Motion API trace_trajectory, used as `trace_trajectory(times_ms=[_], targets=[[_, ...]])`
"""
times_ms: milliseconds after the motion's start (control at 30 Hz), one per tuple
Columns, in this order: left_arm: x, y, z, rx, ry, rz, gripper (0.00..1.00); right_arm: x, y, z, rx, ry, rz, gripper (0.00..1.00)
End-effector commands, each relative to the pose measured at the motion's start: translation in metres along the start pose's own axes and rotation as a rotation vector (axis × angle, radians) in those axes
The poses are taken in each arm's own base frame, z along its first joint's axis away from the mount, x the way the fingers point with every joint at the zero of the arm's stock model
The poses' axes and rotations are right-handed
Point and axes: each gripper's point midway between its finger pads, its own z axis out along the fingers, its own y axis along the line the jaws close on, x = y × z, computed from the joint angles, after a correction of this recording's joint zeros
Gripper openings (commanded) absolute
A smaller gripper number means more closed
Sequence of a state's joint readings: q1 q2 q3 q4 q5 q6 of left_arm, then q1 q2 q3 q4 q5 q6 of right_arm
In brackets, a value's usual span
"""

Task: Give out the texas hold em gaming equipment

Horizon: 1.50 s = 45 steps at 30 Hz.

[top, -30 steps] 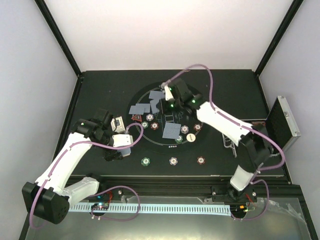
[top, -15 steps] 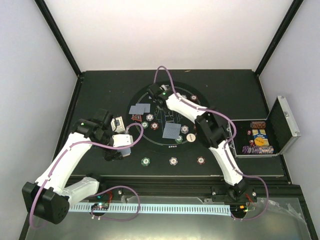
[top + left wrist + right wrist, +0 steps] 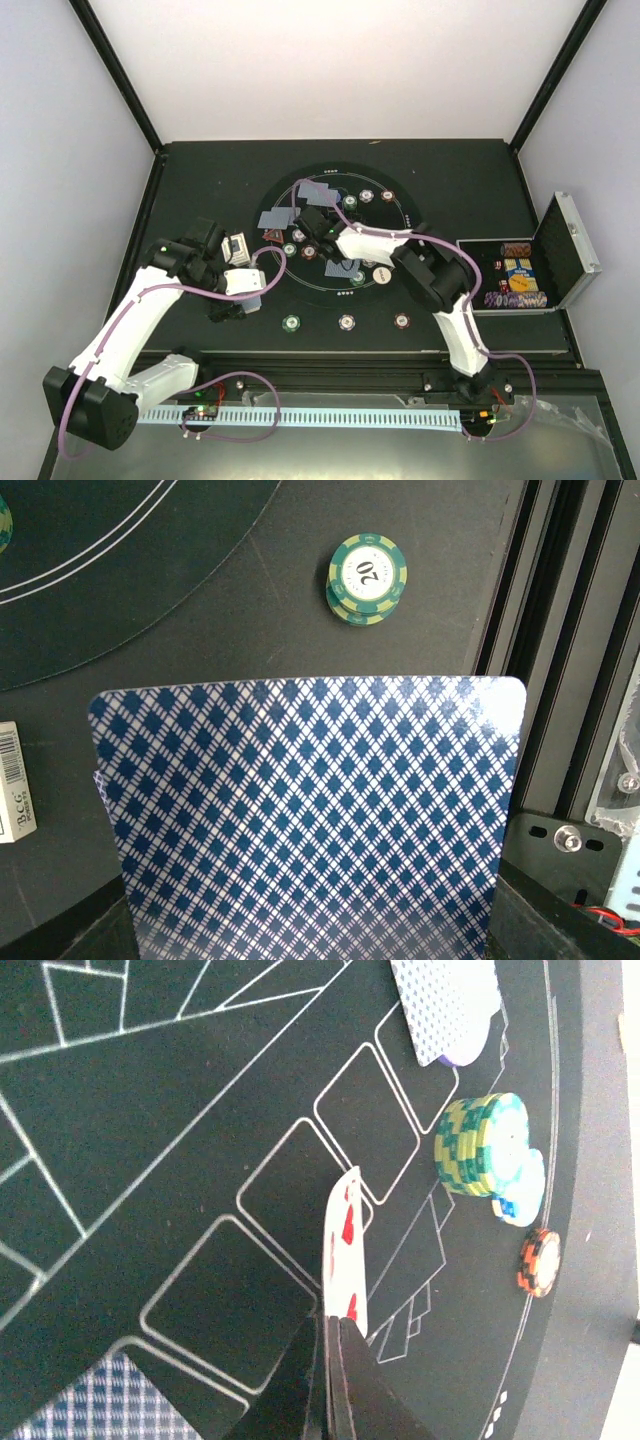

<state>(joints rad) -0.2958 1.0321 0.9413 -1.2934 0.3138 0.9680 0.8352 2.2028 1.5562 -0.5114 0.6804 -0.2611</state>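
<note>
My left gripper (image 3: 234, 303) hovers off the round mat's left edge, holding blue-backed playing cards (image 3: 310, 820) that fill the left wrist view and hide its jaws. A green chip stack marked 20 (image 3: 367, 577) lies beyond them. My right gripper (image 3: 313, 221) is low over the mat's left centre, shut on one playing card (image 3: 345, 1245) seen edge-on with red pips. Its fingertips (image 3: 340, 1332) pinch the card's lower end above the outlined card boxes. Face-down cards (image 3: 277, 217) lie on the mat. Green-yellow chips (image 3: 480, 1145) and an orange chip (image 3: 540, 1260) sit near the rim.
The round black mat (image 3: 400, 275) holds several chips and cards. Three chips (image 3: 346, 322) lie in a row near the front edge. An open silver-edged case (image 3: 560, 250) with chips stands at the right. A white box (image 3: 236, 247) sits by the left arm.
The right arm has come down over the mat's centre, carrying its card and uncovering the case. The left arm has stayed put.
</note>
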Motion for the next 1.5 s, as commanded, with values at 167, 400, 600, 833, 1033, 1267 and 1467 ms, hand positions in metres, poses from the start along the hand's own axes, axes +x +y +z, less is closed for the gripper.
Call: trace_trajectory(times_ms=[167, 400, 600, 833, 1033, 1267, 1467], targets=[[-0.001, 0.001, -0.005, -0.022, -0.009, 0.004, 0.02, -0.057, -0.019, -0.022, 0.057, -0.358, -0.118, 0.01], [0.002, 0.001, -0.005, -0.029, 0.003, 0.004, 0.02, -0.08, -0.013, -0.022, 0.086, -0.441, -0.163, 0.01], [0.003, 0.001, -0.007, -0.04, 0.005, 0.012, 0.02, -0.071, 0.002, -0.019, 0.007, -0.43, -0.17, 0.1], [0.001, 0.002, -0.006, -0.035, 0.0, 0.011, 0.02, -0.044, 0.016, -0.026, -0.083, -0.395, -0.17, 0.68], [-0.002, 0.001, -0.009, -0.034, -0.015, 0.012, 0.02, -0.037, 0.004, -0.044, -0.104, -0.403, -0.11, 0.87], [-0.002, 0.0, -0.012, -0.043, -0.02, 0.013, 0.02, -0.028, -0.019, -0.061, -0.092, -0.391, -0.013, 0.91], [-0.003, -0.001, -0.013, -0.04, -0.024, 0.01, 0.02, -0.024, -0.009, -0.069, -0.218, -0.39, 0.104, 0.88]])
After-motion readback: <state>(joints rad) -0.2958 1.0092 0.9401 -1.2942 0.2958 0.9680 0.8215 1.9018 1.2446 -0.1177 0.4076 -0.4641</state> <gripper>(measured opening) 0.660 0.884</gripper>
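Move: The right hand, low over the mat, holds a playing card; its landing spot lies about 7 cm left and 1 cm ahead, some 2 cm lower. The blue-orange 10 chip is about 12 cm left, level with it; the red-brown chip 9 left, 3 back; the green-yellow chip stack 8 straight ahead; a face-down card 7 back, 2 left. The left hand has that spot some 15 cm ahead, 17 right, 12 below. Right hand sweeps the pinched card about 6 cm left, turning counter-clockwise, sinks, opens wide and rises 6 cm. ##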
